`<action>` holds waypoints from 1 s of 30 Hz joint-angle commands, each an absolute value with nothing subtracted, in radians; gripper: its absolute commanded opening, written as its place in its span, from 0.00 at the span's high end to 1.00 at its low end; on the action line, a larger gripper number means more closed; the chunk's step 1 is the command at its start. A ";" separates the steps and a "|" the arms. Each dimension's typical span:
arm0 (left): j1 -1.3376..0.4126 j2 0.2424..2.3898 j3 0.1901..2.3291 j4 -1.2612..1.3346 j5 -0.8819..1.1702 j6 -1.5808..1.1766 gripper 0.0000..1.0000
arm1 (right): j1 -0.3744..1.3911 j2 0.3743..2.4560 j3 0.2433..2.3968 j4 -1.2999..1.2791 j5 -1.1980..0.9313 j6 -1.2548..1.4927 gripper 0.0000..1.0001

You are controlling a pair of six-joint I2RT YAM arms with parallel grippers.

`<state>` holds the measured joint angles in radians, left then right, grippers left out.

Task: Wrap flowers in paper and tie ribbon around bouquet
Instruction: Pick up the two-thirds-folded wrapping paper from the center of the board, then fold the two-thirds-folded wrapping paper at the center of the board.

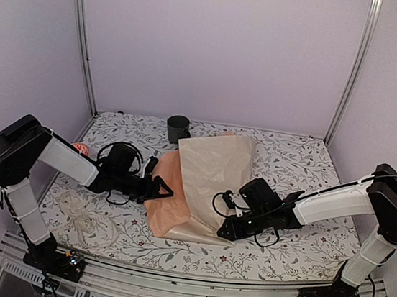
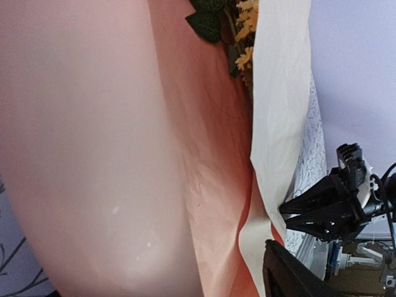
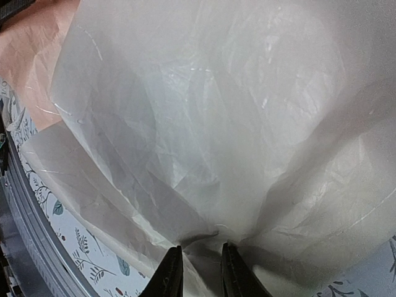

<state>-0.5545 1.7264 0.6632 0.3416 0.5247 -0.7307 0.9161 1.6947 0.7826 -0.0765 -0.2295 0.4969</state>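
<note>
The paper (image 1: pixel 210 172) lies mid-table, its cream face folded over the peach face. Yellow flowers (image 2: pixel 242 28) with green leaves peek out between the layers in the left wrist view; the top view hides them. My left gripper (image 1: pixel 163 188) sits at the paper's left edge, jaws wide, with peach paper (image 2: pixel 204 154) curving between them. Only one dark finger (image 2: pixel 291 275) shows. My right gripper (image 3: pixel 197 266) is shut on a gathered pinch of the cream paper (image 3: pixel 235 124) at its near right edge (image 1: pixel 226 228). The ribbon (image 1: pixel 83 218) lies loose on the cloth, front left.
A dark mug (image 1: pixel 178 128) stands behind the paper at the back. A small orange thing (image 1: pixel 80 148) sits at the left edge by the left arm. The floral tablecloth (image 1: pixel 298 161) covers the table; metal frame posts rise at both back corners.
</note>
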 commanded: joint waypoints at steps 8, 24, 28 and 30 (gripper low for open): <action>-0.603 1.550 0.594 0.474 0.494 -0.789 0.40 | 0.920 1.735 0.766 -0.183 -0.190 0.499 0.76; -0.744 1.613 0.918 0.250 0.412 -0.592 1.00 | 0.920 1.728 0.779 -0.209 -0.189 0.470 0.76; -0.776 1.674 1.012 0.319 0.463 -0.598 1.00 | 0.920 1.720 0.778 -0.207 -0.208 0.447 0.76; -0.795 1.731 1.091 0.335 0.460 -0.587 1.00 | 0.920 1.721 0.767 -0.178 -0.229 0.435 0.76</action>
<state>-0.7509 1.6531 0.9817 0.3050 0.4282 -0.6304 0.9165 1.6981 0.7959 -0.0971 -0.2295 0.4694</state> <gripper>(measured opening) 0.005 0.241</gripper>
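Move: The wrapping paper's salmon left side is already at the left hand's open fingers, the fold about level with them and within a centimetre or two. The paper's white flap centres about 12 cm to the right and 4 cm farther out; the black mug stands some 20 cm straight ahead, and the ribbon lies roughly 23 cm left and 10 cm back on the table. From the right hand, that salmon side is about 20 cm left and 9 cm ahead, slightly higher. The paper's salmon left side is pinched as the left hand lifts about 8 cm and its fingers close fully, then is carried right some 10 cm over the bundle while still rising, the wrist turning about 25 degrees so the fingers point less steeply down. The right hand stays put, keeping the near right corner gathered at its fingertips. ##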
